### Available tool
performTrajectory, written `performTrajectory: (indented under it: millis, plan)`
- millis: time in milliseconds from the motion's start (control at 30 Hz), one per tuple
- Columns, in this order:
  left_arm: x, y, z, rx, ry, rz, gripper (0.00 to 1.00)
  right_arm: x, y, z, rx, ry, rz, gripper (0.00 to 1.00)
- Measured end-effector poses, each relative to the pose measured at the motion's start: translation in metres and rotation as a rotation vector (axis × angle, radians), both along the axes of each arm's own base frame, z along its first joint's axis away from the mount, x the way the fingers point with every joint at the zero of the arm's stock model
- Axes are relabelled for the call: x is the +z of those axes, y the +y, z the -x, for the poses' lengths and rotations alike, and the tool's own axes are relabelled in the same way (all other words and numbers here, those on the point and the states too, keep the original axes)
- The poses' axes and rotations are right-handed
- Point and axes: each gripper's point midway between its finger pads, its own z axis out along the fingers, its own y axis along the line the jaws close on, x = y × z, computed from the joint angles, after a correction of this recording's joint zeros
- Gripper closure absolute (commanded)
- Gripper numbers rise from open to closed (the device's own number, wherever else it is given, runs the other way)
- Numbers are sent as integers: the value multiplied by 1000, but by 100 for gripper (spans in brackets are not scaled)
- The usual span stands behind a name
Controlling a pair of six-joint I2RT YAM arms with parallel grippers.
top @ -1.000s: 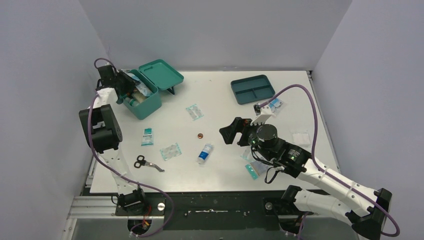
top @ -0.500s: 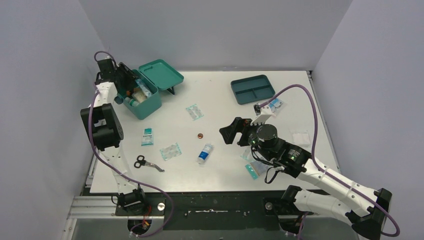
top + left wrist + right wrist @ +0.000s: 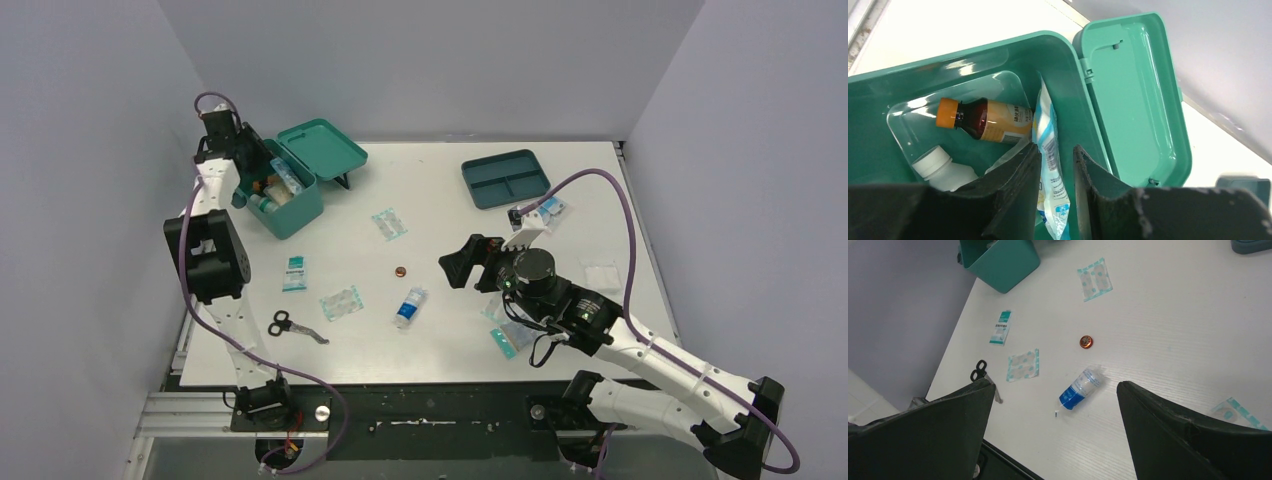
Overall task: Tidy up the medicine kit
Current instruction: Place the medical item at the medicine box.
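The medicine kit (image 3: 292, 207) is a teal box at the far left with its lid (image 3: 322, 148) hinged open. In the left wrist view its inside (image 3: 998, 47) holds a brown bottle with an orange cap (image 3: 988, 119), a white bottle (image 3: 943, 167) and a white-and-blue packet (image 3: 1045, 125) standing on edge. My left gripper (image 3: 250, 168) hovers over the box. Its jaws (image 3: 1055, 147) stand narrowly open above the packet, with a gap on the right side. My right gripper (image 3: 455, 265) hangs wide open (image 3: 1056, 384) above a blue-and-white bandage roll (image 3: 1079, 388).
Loose on the table lie two plaster packs (image 3: 389, 224) (image 3: 341, 302), a small teal sachet (image 3: 295, 273), scissors (image 3: 290, 326) and a copper-coloured disc (image 3: 401, 271). A dark divided tray (image 3: 506, 178) sits far right. More packets (image 3: 545, 208) (image 3: 505, 338) lie by the right arm.
My left gripper has shifted only slightly over the box, and its jaws no longer pinch the packet. The right arm has not moved.
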Motion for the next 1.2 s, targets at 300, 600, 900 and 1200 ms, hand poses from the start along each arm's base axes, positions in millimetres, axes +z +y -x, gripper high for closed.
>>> performTrajectory:
  millis: [300, 600, 900, 1200]
  plan:
    - [17, -27, 0, -24, -10, -134, 75, 0, 0, 0, 0, 0, 0, 0]
    - [15, -14, 2, 8, 2, -162, 89, 0, -1, -1, -6, 0, -1, 0]
    - [-28, 4, 2, 36, 88, -221, 93, 0, -2, -1, -12, -1, 0, 0]
    - [-74, 19, 8, 51, 199, -249, 93, 0, -3, -2, -22, -2, 4, 0]
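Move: The blue-white packet stands on edge in the medicine box, its middle about 6 cm below the left hand and about 1 cm back and 1 cm right. On the box floor, some 10 cm down, the amber bottle lies roughly 6 cm left and level fore-and-aft, the white bottle 6 cm left and 6 cm back. From the idle right hand the packet is about 36 cm ahead, 48 cm left and 17 cm lower. The left hand eases right, swings back left while closing, and drops about 9 cm onto the blue-white packet. ##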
